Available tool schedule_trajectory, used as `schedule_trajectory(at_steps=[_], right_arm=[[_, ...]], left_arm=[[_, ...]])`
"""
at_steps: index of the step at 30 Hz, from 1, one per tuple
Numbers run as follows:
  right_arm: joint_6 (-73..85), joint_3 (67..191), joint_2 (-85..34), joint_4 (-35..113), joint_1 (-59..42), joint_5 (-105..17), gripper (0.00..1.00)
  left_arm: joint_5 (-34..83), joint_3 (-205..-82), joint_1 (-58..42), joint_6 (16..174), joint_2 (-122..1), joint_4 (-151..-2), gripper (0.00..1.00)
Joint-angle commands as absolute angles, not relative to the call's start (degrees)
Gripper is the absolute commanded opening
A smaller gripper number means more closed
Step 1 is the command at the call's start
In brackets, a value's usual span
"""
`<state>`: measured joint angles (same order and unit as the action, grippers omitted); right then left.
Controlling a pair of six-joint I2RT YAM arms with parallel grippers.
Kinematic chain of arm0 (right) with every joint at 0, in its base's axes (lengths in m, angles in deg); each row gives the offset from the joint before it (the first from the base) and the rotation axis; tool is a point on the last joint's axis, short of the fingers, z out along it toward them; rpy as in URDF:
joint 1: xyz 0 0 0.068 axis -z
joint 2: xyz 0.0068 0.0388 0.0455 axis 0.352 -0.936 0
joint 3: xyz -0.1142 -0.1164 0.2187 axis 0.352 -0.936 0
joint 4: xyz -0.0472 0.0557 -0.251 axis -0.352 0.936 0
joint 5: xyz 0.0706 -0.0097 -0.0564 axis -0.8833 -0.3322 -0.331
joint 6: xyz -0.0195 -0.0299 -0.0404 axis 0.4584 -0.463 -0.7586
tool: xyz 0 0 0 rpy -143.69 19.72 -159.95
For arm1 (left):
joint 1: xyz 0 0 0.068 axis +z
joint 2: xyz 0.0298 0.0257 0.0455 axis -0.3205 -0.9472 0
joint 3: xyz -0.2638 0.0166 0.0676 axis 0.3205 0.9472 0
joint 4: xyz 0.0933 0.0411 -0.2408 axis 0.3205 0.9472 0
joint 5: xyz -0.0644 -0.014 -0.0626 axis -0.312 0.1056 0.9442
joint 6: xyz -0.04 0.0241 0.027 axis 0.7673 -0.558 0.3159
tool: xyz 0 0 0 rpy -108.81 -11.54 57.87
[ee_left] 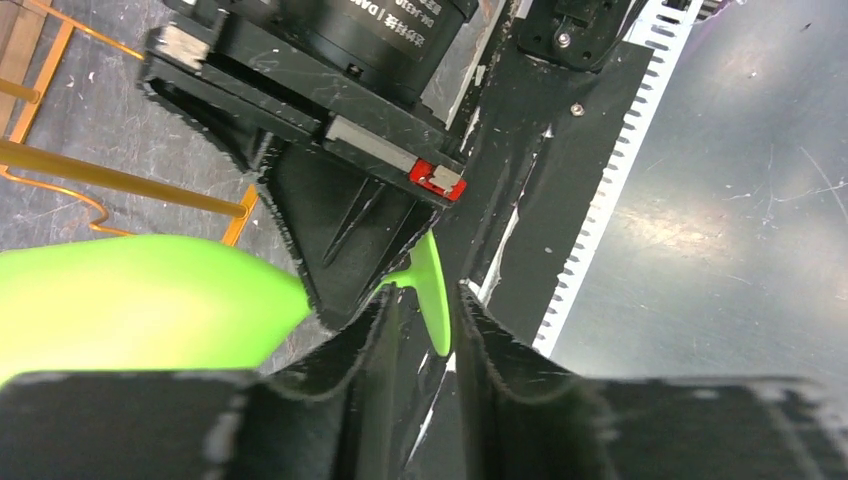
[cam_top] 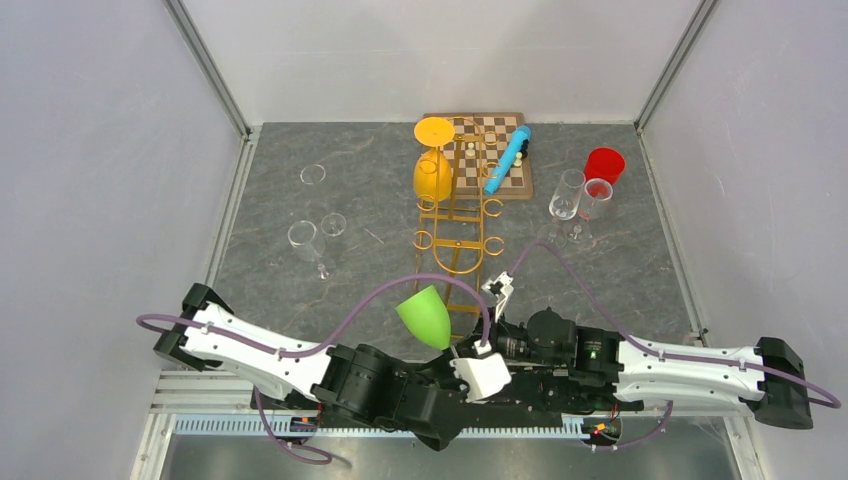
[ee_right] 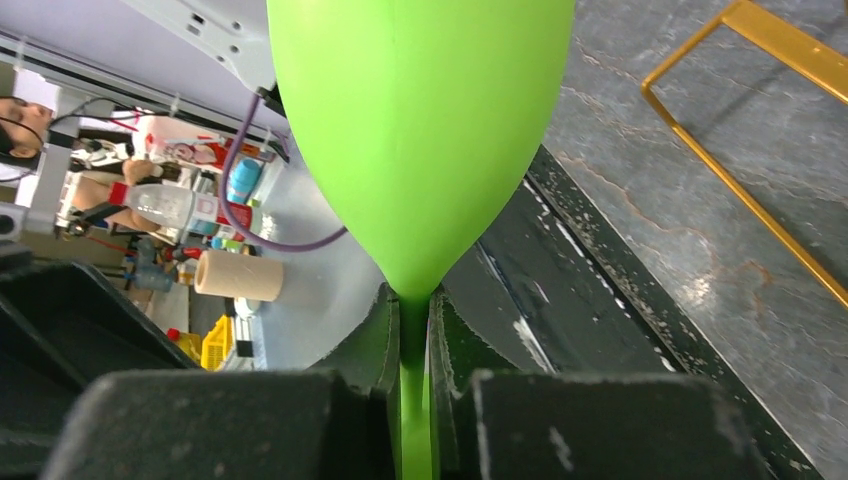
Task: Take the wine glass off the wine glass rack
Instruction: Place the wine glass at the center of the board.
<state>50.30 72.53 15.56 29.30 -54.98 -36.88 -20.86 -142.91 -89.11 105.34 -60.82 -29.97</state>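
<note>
The green wine glass [cam_top: 424,315] hangs in the air in front of the gold wine glass rack [cam_top: 455,215], off its hooks, bowl tilted toward the rack. My right gripper [ee_right: 413,300] is shut on its thin stem [ee_right: 415,400] just under the bowl [ee_right: 420,130]. My left gripper [ee_left: 425,298] is open, its fingers standing on either side of the glass's flat foot [ee_left: 432,300] with a gap on the left. The rack's base wire [ee_left: 120,180] shows beside the bowl. An orange-yellow wine glass [cam_top: 432,175] still hangs on the rack.
Behind the rack lies a wooden chessboard [cam_top: 490,150] with a blue tube [cam_top: 508,158] on it. A red cup [cam_top: 604,163] and two clear glasses [cam_top: 570,195] stand to the right. More clear glasses [cam_top: 305,238] lie to the left.
</note>
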Motion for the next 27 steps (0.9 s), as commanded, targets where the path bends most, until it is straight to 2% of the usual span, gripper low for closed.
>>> schedule_trajectory(at_steps=[1,3,15,27], right_arm=[[46.1,72.2,17.4,29.8,-55.1,-36.9,0.00],[44.1,72.1,17.9,31.2,-55.1,-35.2,0.00],[29.0,72.1,22.7,38.4,-55.1,-27.9,0.00],[14.4,76.8,21.2,48.8,-55.1,-26.0,0.00]], left_arm=[[-21.2,-141.1,-88.9,107.4,-57.1,-35.5,0.38],[-19.8,-139.9,-88.0,107.4,-56.2,-37.1,0.45],[-8.3,-132.5,-79.5,108.3,-48.1,-46.3,0.61],[-1.8,-127.0,-69.2,116.3,-36.1,-48.1,0.66]])
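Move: The green wine glass's bowl lies about 6 cm ahead of the right hand, 5 cm to its left and 4 cm above; that hand already pinches the stem. From the left hand, whose tips are still around the glass's foot, the bowl is about 9 cm ahead, 8 cm left and 5 cm up. The rack's near foot is some 8 cm ahead of the right hand, 1 cm left and 17 cm below. The rack's near hoop is roughly 16 cm straight ahead of the right hand, 2 cm higher. Open the already parting left fingers wide to free the glass's foot, then bring that hand forward about 5 cm, up and a little left, away from the foot. Meanwhile keep the right fingers shut on the stem and carry the glass right and down about 5 cm each and somewhat forward, rolling the wrist and dipping the fingertips. ##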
